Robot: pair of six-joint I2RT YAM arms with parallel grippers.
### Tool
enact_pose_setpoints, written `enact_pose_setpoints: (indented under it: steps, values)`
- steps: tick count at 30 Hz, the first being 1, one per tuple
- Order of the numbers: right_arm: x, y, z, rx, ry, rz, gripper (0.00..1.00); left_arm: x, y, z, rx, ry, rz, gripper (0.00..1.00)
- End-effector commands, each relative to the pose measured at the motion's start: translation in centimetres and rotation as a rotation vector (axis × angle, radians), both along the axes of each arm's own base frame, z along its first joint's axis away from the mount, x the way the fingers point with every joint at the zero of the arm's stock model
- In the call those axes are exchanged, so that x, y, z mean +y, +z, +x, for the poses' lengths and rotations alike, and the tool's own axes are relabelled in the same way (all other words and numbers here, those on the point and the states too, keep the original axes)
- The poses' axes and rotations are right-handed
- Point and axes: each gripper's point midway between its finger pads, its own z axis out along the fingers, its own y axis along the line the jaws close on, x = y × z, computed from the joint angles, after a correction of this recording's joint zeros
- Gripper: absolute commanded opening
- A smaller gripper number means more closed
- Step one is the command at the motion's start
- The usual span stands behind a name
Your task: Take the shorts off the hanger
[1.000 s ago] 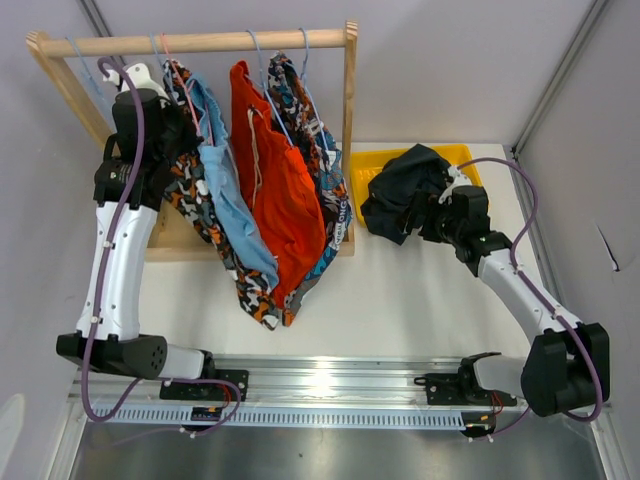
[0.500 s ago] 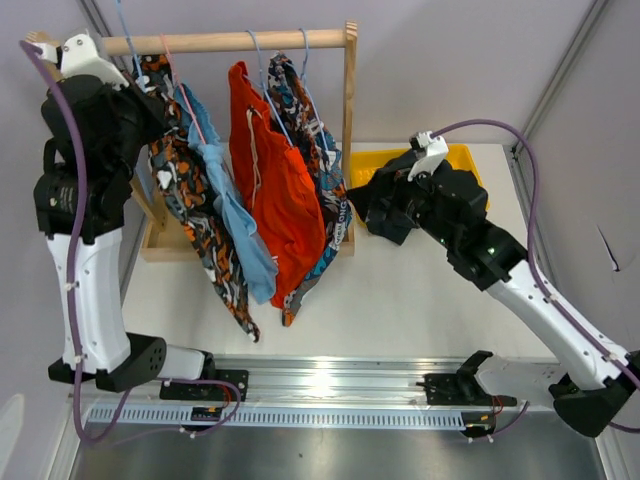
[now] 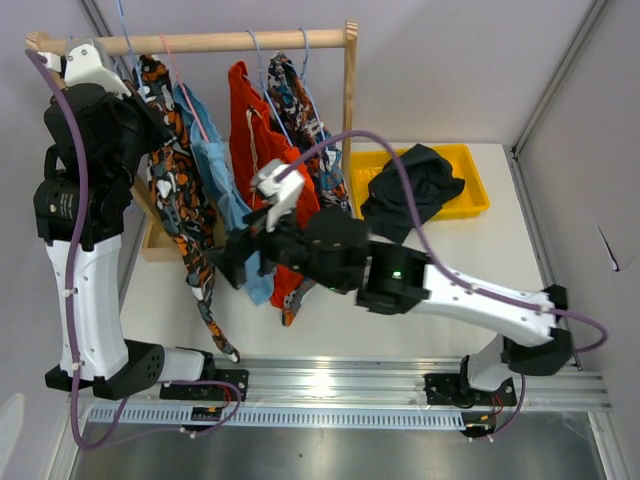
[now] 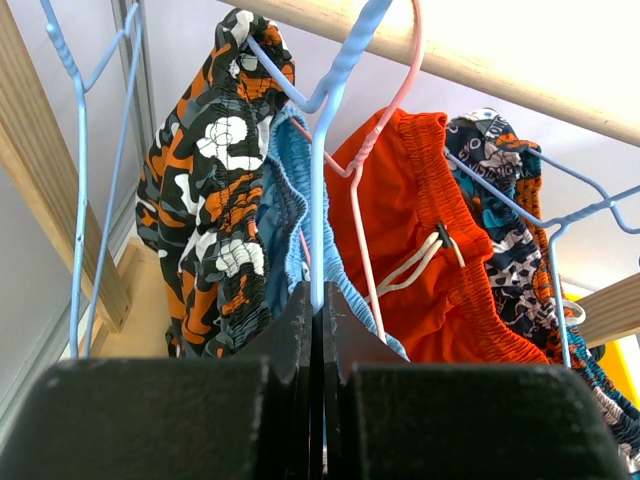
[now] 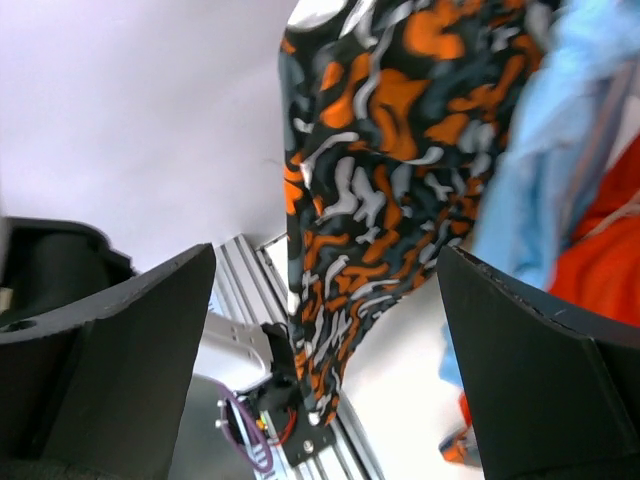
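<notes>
My left gripper (image 3: pixel 150 115) is raised by the wooden rail (image 3: pixel 220 42) and shut on the wire of a blue hanger (image 4: pixel 318 200). The orange-grey-white camouflage shorts (image 3: pixel 182 205) hang from that hanger and show in the left wrist view (image 4: pixel 215 200). Light blue shorts (image 3: pixel 215 170), orange drawstring shorts (image 3: pixel 258 140) and blue-orange-white print shorts (image 3: pixel 300 110) hang beside them. My right gripper (image 3: pixel 232 268) is open, and the camouflage shorts (image 5: pixel 380 190) hang just beyond its jaws (image 5: pixel 325 300). Dark navy shorts (image 3: pixel 410 190) lie in the yellow tray (image 3: pixel 478 190).
The rack's right wooden post (image 3: pixel 350 120) stands next to the tray. The rack's base (image 3: pixel 160 245) sits at the left. The metal rail (image 3: pixel 330 385) carrying the arm bases runs along the near edge. The right arm (image 3: pixel 450 295) stretches across the table's middle.
The right arm left the navy shorts in the tray and swung left to the camouflage shorts, jaws open. The left arm rose with the hanger, swinging the camouflage shorts out from the others.
</notes>
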Motion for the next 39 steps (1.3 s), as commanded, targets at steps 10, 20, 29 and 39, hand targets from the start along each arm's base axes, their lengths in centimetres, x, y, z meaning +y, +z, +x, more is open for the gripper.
enact_pose_setpoints:
  steps: [10,20,29,39]
  values:
    - [9.5,-1.9,1.3,-0.002,-0.001,-0.004,0.99,-0.6,2.5,-2.9,-0.108,-0.056,-0.016,0.00]
    - [11.9,-4.6,2.2,0.038,-0.026,-0.030,0.00,-0.6,2.6,-3.7,-0.121,-0.060,-0.018,0.00]
    - [8.1,-15.2,-6.2,0.128,-0.037,-0.227,0.00,1.3,3.2,-3.7,-0.137,0.033,0.028,0.00]
    - [7.8,-18.0,-8.1,0.175,-0.053,-0.232,0.00,1.7,2.1,-3.4,-0.107,0.053,0.053,0.00]
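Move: The near leg of the camouflage shorts, still on the hanger clamped in my left hand, is about 12 cm left of my open right hand, 3 cm farther out and 5 cm lower. The light blue shorts hang some 14 cm ahead and 4 cm left of the right hand, the red shorts 15 cm ahead and 3 cm right, both about level. From my left hand, that camouflage leg lies roughly 14 cm back, 2 cm right and 10 cm down. My right hand sweeps left about 12 cm, sinking a little, until the near leg of the camouflage shorts is between my open fingers, and I shut them on the cloth. Holding the pinch, I haul down some 13 cm, back towards my base and somewhat right, while my left hand keeps its grip on the hanger and eases back about 4 cm, then sinks 3 cm, tipping slightly down. ##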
